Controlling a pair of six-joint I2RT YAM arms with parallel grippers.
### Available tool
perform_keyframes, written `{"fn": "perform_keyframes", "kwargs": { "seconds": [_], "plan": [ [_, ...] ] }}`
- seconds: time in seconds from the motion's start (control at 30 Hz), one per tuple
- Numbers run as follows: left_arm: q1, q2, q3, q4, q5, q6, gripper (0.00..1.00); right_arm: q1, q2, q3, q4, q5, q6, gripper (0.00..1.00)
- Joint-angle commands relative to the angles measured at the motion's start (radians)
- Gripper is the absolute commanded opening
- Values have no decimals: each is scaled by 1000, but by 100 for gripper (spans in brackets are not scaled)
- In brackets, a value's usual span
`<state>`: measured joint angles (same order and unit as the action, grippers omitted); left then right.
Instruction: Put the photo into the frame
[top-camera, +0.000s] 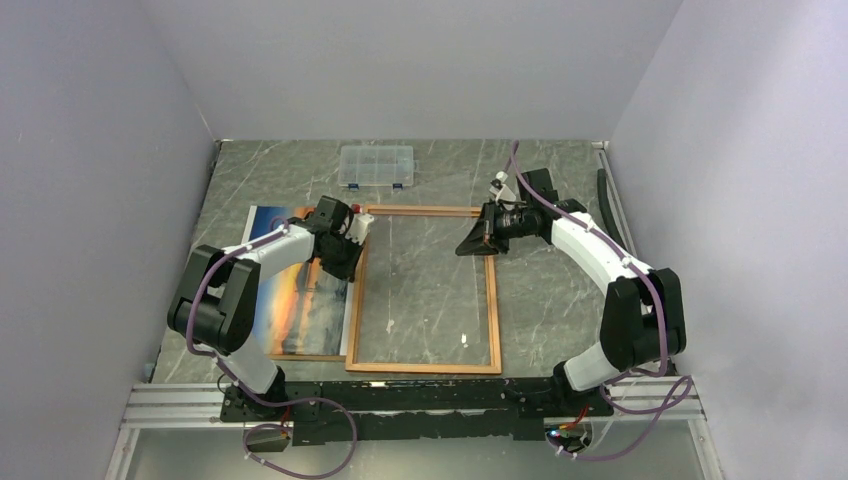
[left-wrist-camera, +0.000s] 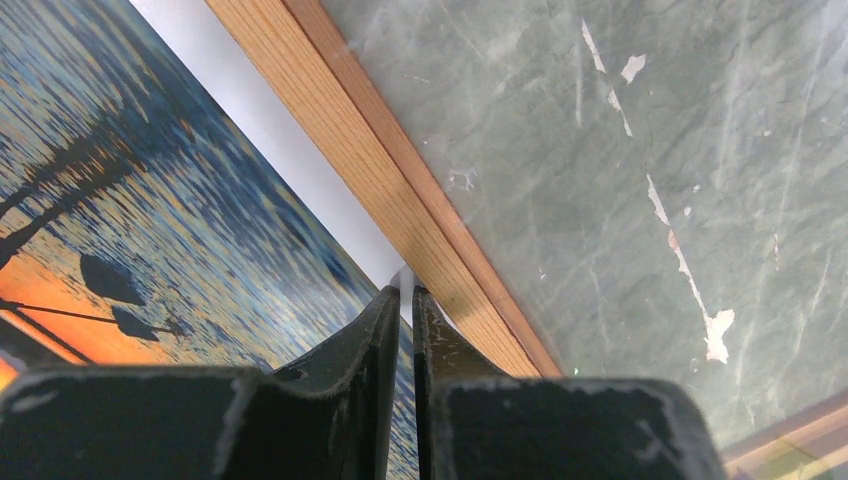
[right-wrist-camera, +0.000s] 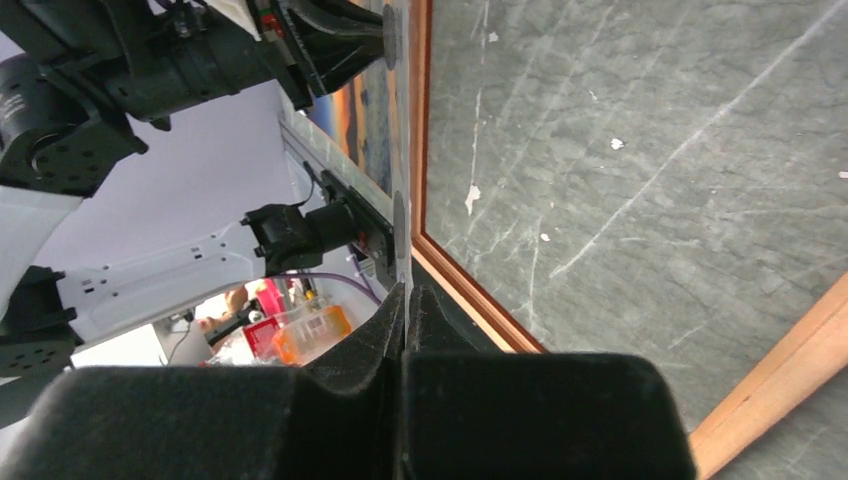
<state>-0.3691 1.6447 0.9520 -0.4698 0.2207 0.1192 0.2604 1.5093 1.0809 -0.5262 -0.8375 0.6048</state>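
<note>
The frame (top-camera: 425, 368) lies flat mid-table, light wood side up, with marble showing through it. The photo (top-camera: 300, 300), an orange-and-blue sunset, lies face up against the frame's left rail (left-wrist-camera: 380, 180). My left gripper (top-camera: 347, 268) points down at the photo's white right border (left-wrist-camera: 300, 150). Its fingers (left-wrist-camera: 404, 292) are all but shut, and nothing shows in the thin slit. My right gripper (top-camera: 463, 247) reaches in over the right rail near the far corner. It (right-wrist-camera: 405, 290) is shut on a thin clear sheet (right-wrist-camera: 402, 200), seen edge-on and running towards the left gripper (right-wrist-camera: 340, 50).
A clear plastic compartment box (top-camera: 376, 166) stands at the back of the table, beyond the frame. A brown board edge (top-camera: 300, 356) shows under the photo's near side. Grey walls close in on the left, back and right. A dark strip (top-camera: 603, 195) runs along the right edge.
</note>
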Motion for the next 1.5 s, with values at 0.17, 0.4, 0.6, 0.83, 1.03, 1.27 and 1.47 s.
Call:
{"fn": "perform_keyframes", "kwargs": {
  "seconds": [0.17, 0.4, 0.6, 0.83, 1.03, 1.27, 1.47],
  "plan": [
    [-5, 0, -4, 19, 33, 14, 16, 10, 25, -32, -24, 79, -62, 0],
    [-5, 2, -6, 22, 33, 11, 15, 10, 38, -36, -11, 88, -63, 0],
    [-5, 2, -4, 23, 36, 11, 15, 10, 41, -60, 21, 100, -40, 0],
    [-5, 2, -2, 20, 37, 11, 14, 10, 32, -110, 82, 117, 6, 0],
    [-5, 1, -4, 20, 38, 12, 14, 10, 18, -171, 135, 127, 50, 0],
    [-6, 1, -4, 19, 41, 14, 13, 9, 8, -202, 163, 115, 95, 0],
    [-5, -3, -4, 13, 42, 16, 13, 7, -5, -192, 156, 131, 106, 0]
  ]
}}
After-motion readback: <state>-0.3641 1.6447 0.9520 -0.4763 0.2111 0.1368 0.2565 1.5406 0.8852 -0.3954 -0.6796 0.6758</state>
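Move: The right hand, about 17 cm up, holds the clear sheet by its right-hand edge; the frame's right rail lies about 8 cm to its right, 2 cm nearer the base and 16 cm down, the left rail some 22 cm to its left. The photo's middle is about 34 cm to its left and roughly level with it. The left hand's fingertips are at the left rail, with the right rail about 30 cm to its right. The right hand keeps its pinch on the clear sheet and lowers the sheet's right side towards the frame by about 8 cm, easing 2 cm to the right towards the right rail while the wrist turns some 10 degrees, fingertips dipping, and the descent stalls at the end. Meanwhile the left hand stays low at the left rail, fingertips still on the rail's outer side. ##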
